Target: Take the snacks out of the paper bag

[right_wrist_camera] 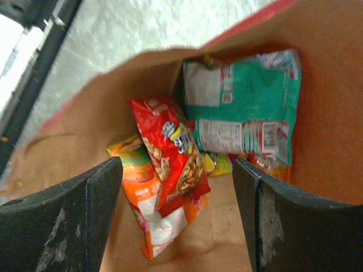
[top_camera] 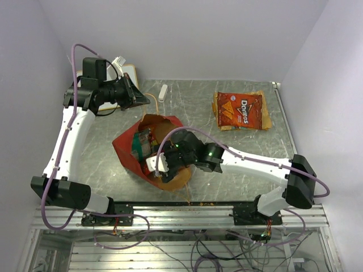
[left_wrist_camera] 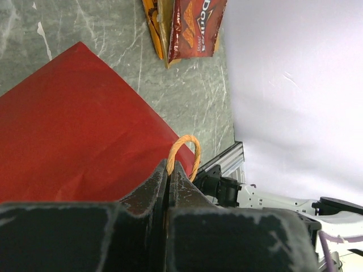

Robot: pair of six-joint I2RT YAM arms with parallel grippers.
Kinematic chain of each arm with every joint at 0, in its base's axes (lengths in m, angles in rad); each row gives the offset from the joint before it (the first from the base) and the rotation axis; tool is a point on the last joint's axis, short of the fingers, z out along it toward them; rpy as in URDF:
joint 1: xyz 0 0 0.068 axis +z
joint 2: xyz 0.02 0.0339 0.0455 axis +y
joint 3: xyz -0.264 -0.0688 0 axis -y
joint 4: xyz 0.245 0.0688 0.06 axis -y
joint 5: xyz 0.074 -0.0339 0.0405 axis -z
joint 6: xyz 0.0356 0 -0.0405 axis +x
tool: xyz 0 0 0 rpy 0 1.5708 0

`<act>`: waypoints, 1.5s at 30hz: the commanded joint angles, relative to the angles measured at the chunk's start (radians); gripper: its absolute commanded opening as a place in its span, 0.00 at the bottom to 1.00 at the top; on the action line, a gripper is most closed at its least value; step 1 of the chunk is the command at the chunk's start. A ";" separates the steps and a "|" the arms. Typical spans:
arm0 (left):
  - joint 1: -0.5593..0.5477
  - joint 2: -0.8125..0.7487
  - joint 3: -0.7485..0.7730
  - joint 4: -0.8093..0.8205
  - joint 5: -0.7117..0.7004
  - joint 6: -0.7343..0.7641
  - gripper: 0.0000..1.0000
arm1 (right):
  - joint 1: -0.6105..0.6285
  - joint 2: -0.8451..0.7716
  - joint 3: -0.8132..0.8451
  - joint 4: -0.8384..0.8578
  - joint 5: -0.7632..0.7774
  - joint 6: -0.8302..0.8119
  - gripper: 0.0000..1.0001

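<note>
The paper bag [top_camera: 126,148], red outside and brown inside, lies at the table's middle with its mouth toward the right arm. My left gripper [top_camera: 143,100] is shut on its tan cord handle [left_wrist_camera: 185,152], with the bag's red side [left_wrist_camera: 74,130] just beyond the jaws [left_wrist_camera: 170,168]. My right gripper [top_camera: 161,164] is open inside the bag's mouth. Between its fingers [right_wrist_camera: 178,192] I see a red packet [right_wrist_camera: 173,153], an orange packet [right_wrist_camera: 148,212] under it and a teal packet [right_wrist_camera: 244,113] behind. A red Doritos packet lies on the table at the far right, also in the left wrist view [left_wrist_camera: 193,28].
A white pen-like object [top_camera: 163,92] lies behind the bag. A pale board [top_camera: 129,72] stands at the back left behind the left arm. White walls close the table on three sides. A metal rail [top_camera: 187,212] runs along the near edge.
</note>
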 commanded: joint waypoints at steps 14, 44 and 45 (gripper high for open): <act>0.006 -0.067 -0.050 0.051 -0.029 -0.047 0.07 | -0.020 0.178 -0.062 0.192 0.262 -0.089 0.50; 0.007 -0.028 -0.054 0.094 0.002 -0.064 0.07 | -0.042 -0.244 0.021 -0.097 0.300 0.203 0.00; 0.007 -0.026 -0.055 0.099 0.003 -0.064 0.07 | -0.042 -0.264 0.032 -0.108 0.310 0.209 0.00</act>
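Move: The right hand, open and pointing left and down into the paper bag, has the red snack about 4 cm ahead, 2 cm to its left and 10 cm below. The green snack lies some 7 cm farther out than the red one and 7 cm left of it. The orange-white snack sits 2 cm back and 3 cm right of it, slightly lower. From the left hand, still on the bag's handle, the red snack is roughly 11 cm back, 3 cm right and 25 cm below. Closing fully, the right fingers pinch one end of the red snack after sinking about 10 cm and reaching 6 cm forward into the bag, tipping slightly steeper. The hand then lifts the snack some 15 cm while easing right and a little back, turning clockwise to about 20 degrees in all. The left hand keeps its pinch on the handle, nearly still. ##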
